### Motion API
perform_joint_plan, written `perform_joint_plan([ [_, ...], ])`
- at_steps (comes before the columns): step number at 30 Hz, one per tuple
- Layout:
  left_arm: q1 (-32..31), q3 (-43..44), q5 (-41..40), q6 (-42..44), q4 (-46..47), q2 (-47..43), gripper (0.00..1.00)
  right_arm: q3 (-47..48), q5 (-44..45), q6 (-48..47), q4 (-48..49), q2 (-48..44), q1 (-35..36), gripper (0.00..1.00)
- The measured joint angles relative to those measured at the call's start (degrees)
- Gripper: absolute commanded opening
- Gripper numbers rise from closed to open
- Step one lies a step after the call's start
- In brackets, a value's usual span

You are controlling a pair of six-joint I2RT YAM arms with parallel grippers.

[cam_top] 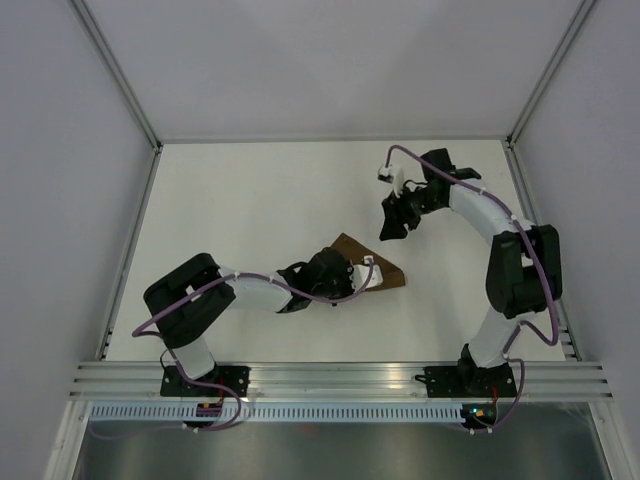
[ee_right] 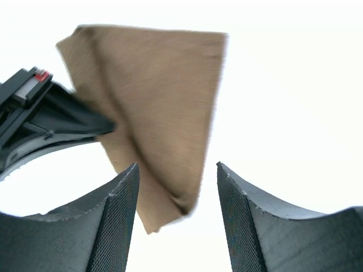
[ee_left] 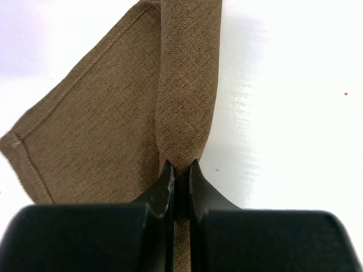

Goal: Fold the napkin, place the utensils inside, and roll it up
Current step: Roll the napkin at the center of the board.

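The dark-brown napkin (cam_top: pixel 386 273) lies folded on the white table, one edge turned over into a rolled band (ee_left: pixel 187 85). My left gripper (cam_top: pixel 352 280) is down on it, and in the left wrist view its jaws (ee_left: pixel 179 165) are shut on that band. My right gripper (cam_top: pixel 394 222) hangs above the table behind the napkin. Its jaws (ee_right: pixel 177 170) are open with nothing between them, and the napkin (ee_right: pixel 164 96) shows below and beyond them. The utensils are out of view.
White table (cam_top: pixel 250 200) with grey walls on three sides and a metal rail (cam_top: pixel 340 378) along the near edge. The left arm's wrist (ee_right: pixel 45 113) shows at the left of the right wrist view.
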Motion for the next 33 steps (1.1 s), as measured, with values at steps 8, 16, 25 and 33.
perform_joint_plan([
  [8, 5.9, 4.9, 12.5, -5.7, -6.2, 2.0, 0.02, -11.3, 0.6, 6.6, 13.9, -14.8, -12.2, 0.64],
  [16, 10.0, 9.0, 21.6, -9.6, -10.5, 4.7, 0.02, -21.7, 0.6, 4.9, 18.3, -31.5, -11.2, 0.66],
  [25, 12.2, 11.7, 27.2, -12.1, -13.0, 7.0, 0.02, -33.6, 3.8, -2.2, 21.5, -43.5, -2.6, 0.67],
  [33, 13.2, 14.9, 30.3, -13.4, -16.9, 9.0, 0.02, -41.3, 10.1, -4.9, 27.7, -44.8, 8.7, 0.67],
])
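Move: The left fingers already pinch the middle of the napkin roll; its free right end lies about 11 cm to that hand's right, level with it fore and aft. From the open right hand, that end is some 9 cm back, 2 cm left and 9 cm below. The unrolled flap's middle is about 4 cm back, 9 cm left and 10 cm below the right hand, and its far corner 3 cm ahead and 14 cm left. Keeping its pinch on the roll, the left hand tips over by roughly 30 degrees almost on the spot, turning the roll forward towards the flap, its fingers coming to point more steeply down. The open, empty right hand first swings right and up, then sweeps back and left while sinking, its fingers swung about 35 degrees forward; it finishes about 9 cm back of its start and slightly higher, above the roll's free end. ##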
